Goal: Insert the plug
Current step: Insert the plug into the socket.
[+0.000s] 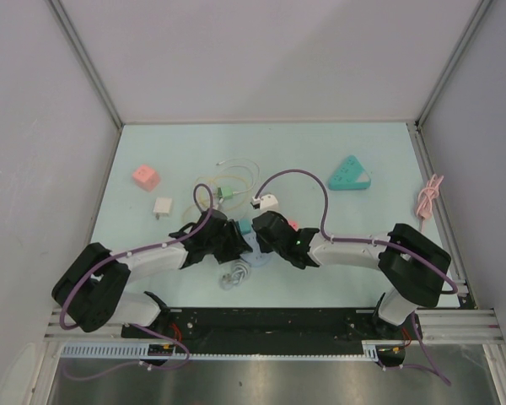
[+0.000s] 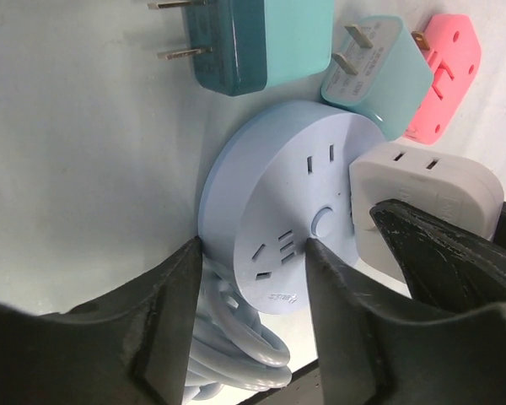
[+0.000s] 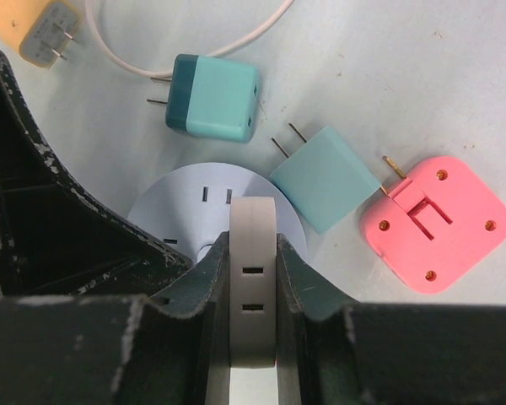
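A round pale blue socket (image 2: 278, 194) lies on the table between both arms, also seen in the top view as the socket (image 1: 255, 247). My left gripper (image 2: 253, 253) is opening around its near rim, one finger against the side wall and the other on the face. My right gripper (image 3: 253, 245) is shut on a greyish white adapter plug (image 3: 253, 287). This plug (image 2: 422, 190) stands on edge over the right part of the socket face, next to a two-slot outlet. Its prongs are hidden.
Close behind the socket lie a dark teal charger (image 3: 212, 97), a light teal plug (image 3: 325, 179) and a pink adapter (image 3: 430, 221). The socket's coiled cord (image 1: 234, 274) lies in front. Farther off are a pink cube (image 1: 145, 176), a white plug (image 1: 163, 206) and a teal triangular strip (image 1: 350, 174).
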Available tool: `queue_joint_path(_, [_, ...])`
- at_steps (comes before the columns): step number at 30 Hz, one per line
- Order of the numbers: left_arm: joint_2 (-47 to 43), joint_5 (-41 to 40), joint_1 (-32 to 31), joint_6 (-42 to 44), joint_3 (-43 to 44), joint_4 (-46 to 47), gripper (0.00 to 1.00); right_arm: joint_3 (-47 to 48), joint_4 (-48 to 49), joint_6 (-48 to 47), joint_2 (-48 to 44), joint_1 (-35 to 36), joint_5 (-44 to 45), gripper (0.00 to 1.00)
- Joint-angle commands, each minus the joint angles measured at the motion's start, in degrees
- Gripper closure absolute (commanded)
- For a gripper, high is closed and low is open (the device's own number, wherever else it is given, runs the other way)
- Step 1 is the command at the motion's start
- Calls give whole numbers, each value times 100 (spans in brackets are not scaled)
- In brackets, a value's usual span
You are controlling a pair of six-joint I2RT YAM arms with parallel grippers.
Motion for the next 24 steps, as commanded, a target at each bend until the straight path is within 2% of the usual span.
queue_joint_path(1, [-196, -269, -81, 176, -50, -481, 38, -405, -2056, -157, 390, 198, -417, 88])
queue_joint_path(5, [-645, -612, -81, 308, 82, -823, 25, -159, -2118, -201, 109, 145, -364, 74])
queue_joint_path(6, [-768, -630, -81, 352, 126, -1024, 23, -28, -2135, -201, -14, 128, -381, 66])
queue_joint_path(8, [-1084, -1077, -81, 484, 284, -1254, 19, 122, -2161, -254, -120, 93, -390, 60])
queue_joint_path(15, [-1928, -1894, 51, 1011, 741, -2290, 10, 693, -2258, -447, -796, 92, -495, 24])
queue_joint_path(19, [-2140, -2151, 157, 1512, 882, -2555, 5, 738, -2363, -465, -1367, -21, -714, 12])
queue_joint_path(20, [-2166, -2203, 191, 1608, 934, -2590, 2, 738, -2425, -474, -1621, -126, -724, 10])
queue_joint_path(24, [-2097, -2423, 367, 2153, 1154, -2810, 0, 738, -2759, -588, -2202, -434, -706, 1])
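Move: The left gripper holds the rim of the round socket, whose middle is about 3 cm to its right, 1 ahead and 1 below; the dark teal adapter lies some 7 cm straight ahead, the coiled cord 4 cm back and 1 left. The right gripper pinches the white plug standing on the socket; the socket's middle is about 2 cm left, 1 back and 4 below. From this hand, the pale teal adapter lies 5 cm ahead, 1 right, the pink adapter 6 ahead, 6 right. Let go with both grippers and clear the socket. Open the left wide off the rim, carrying it left and up, about 8 cm each way, tilting its fingertips upward and rolling its left side up. Open the right off the plug as it slides back and to the right, almost level, then lift it about 7 cm. ##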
